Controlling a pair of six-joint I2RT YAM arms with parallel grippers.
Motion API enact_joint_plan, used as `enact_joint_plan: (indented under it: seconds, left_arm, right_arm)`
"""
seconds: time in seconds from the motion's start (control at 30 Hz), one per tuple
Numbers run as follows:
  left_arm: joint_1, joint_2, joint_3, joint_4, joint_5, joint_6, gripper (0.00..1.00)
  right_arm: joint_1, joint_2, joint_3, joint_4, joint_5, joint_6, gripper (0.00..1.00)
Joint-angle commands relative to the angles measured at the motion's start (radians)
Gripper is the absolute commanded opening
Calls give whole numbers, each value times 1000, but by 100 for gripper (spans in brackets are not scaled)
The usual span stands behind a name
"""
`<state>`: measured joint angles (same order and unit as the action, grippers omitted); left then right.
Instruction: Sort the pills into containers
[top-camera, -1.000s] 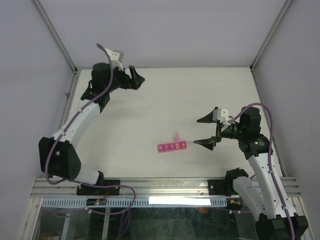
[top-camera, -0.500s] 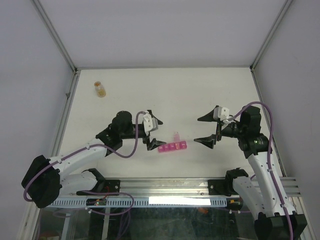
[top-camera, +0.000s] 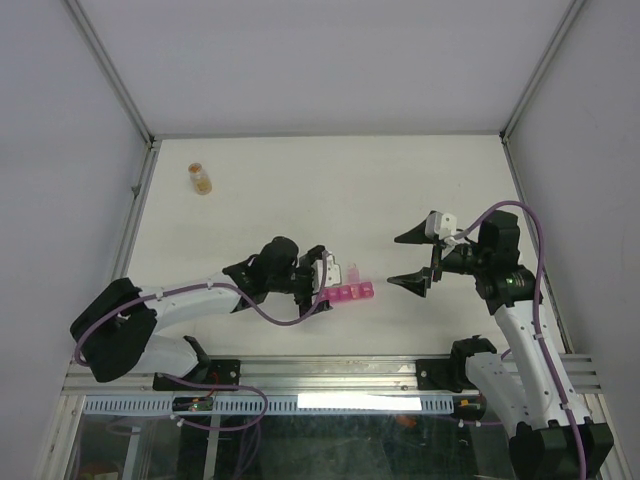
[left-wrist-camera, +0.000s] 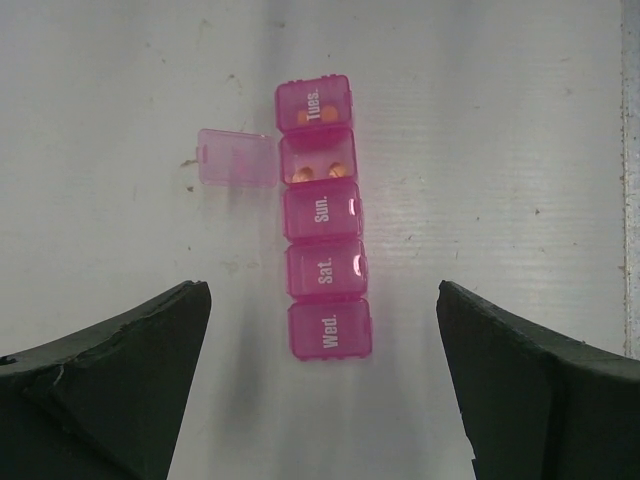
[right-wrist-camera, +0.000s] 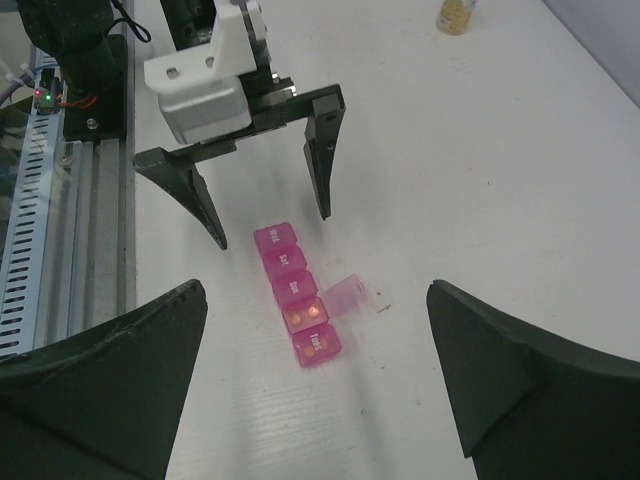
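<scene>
The containers (top-camera: 347, 293) are a magenta strip of lidded compartments lying on the table, also in the left wrist view (left-wrist-camera: 322, 262) and the right wrist view (right-wrist-camera: 284, 268). One compartment stands open, its lid (left-wrist-camera: 235, 158) flipped aside, with two orange pills (left-wrist-camera: 318, 172) inside. More orange shows through the closed "Tues." lid (left-wrist-camera: 313, 104). My left gripper (top-camera: 321, 283) is open, its fingers on either side of the strip's "Wed." end (left-wrist-camera: 330, 330), not touching it. My right gripper (top-camera: 394, 262) hangs open to the right of the strip, holding nothing.
A small amber bottle (top-camera: 200, 178) stands at the far left of the table, also in the right wrist view (right-wrist-camera: 455, 15). A metal rail (top-camera: 330, 372) runs along the near edge, and frame posts rise at the table's far corners.
The left arm has swung from the far left corner down to the strip, and its open gripper now straddles the strip's left end. The amber bottle is uncovered. The right arm is still.
</scene>
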<state>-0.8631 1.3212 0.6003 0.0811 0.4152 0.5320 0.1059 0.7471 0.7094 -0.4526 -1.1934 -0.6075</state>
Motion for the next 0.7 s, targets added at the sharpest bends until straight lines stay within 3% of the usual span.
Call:
enact_joint_plan:
  seconds: [0.0, 0.23, 0.57, 0.67]
  left_arm:
    - [-28, 58, 76, -7, -23, -22, 98]
    - [-55, 174, 134, -50, -63, -90, 88]
    - [-76, 257, 179, -69, -133, -155, 59]
    - [-79, 263, 173, -67, -131, -155, 55]
  right_arm:
    - [-8, 1, 4, 34, -8, 3, 95]
    - [-8, 1, 5, 34, -8, 2, 95]
    - [-7, 3, 4, 32, -9, 0, 95]
    - [-7, 6, 4, 30, -11, 0, 95]
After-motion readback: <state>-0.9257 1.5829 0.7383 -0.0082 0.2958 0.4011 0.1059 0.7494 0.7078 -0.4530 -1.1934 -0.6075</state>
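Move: The pink pill box lies under the left hand, reaching off to its right: its middle is about 5 cm right, level or a touch ahead and some 7 cm below, with the closed Wed. end nearest. The open compartment with two pills is roughly 8 cm right and 1 cm ahead, its raised lid about 7 cm right and 5 cm ahead. From the right hand the pill box is some 10 cm left, 1 cm ahead and 22 cm below. No grip yet: the left hand sinks about 5 cm onto the Wed./Sat. end of the pill box, easing some 1 cm to its right. Its wide-open fingers close to a little over half, coming down along the box's front and back sides, while the wrist tips some 15 degrees so they point more steeply down. ##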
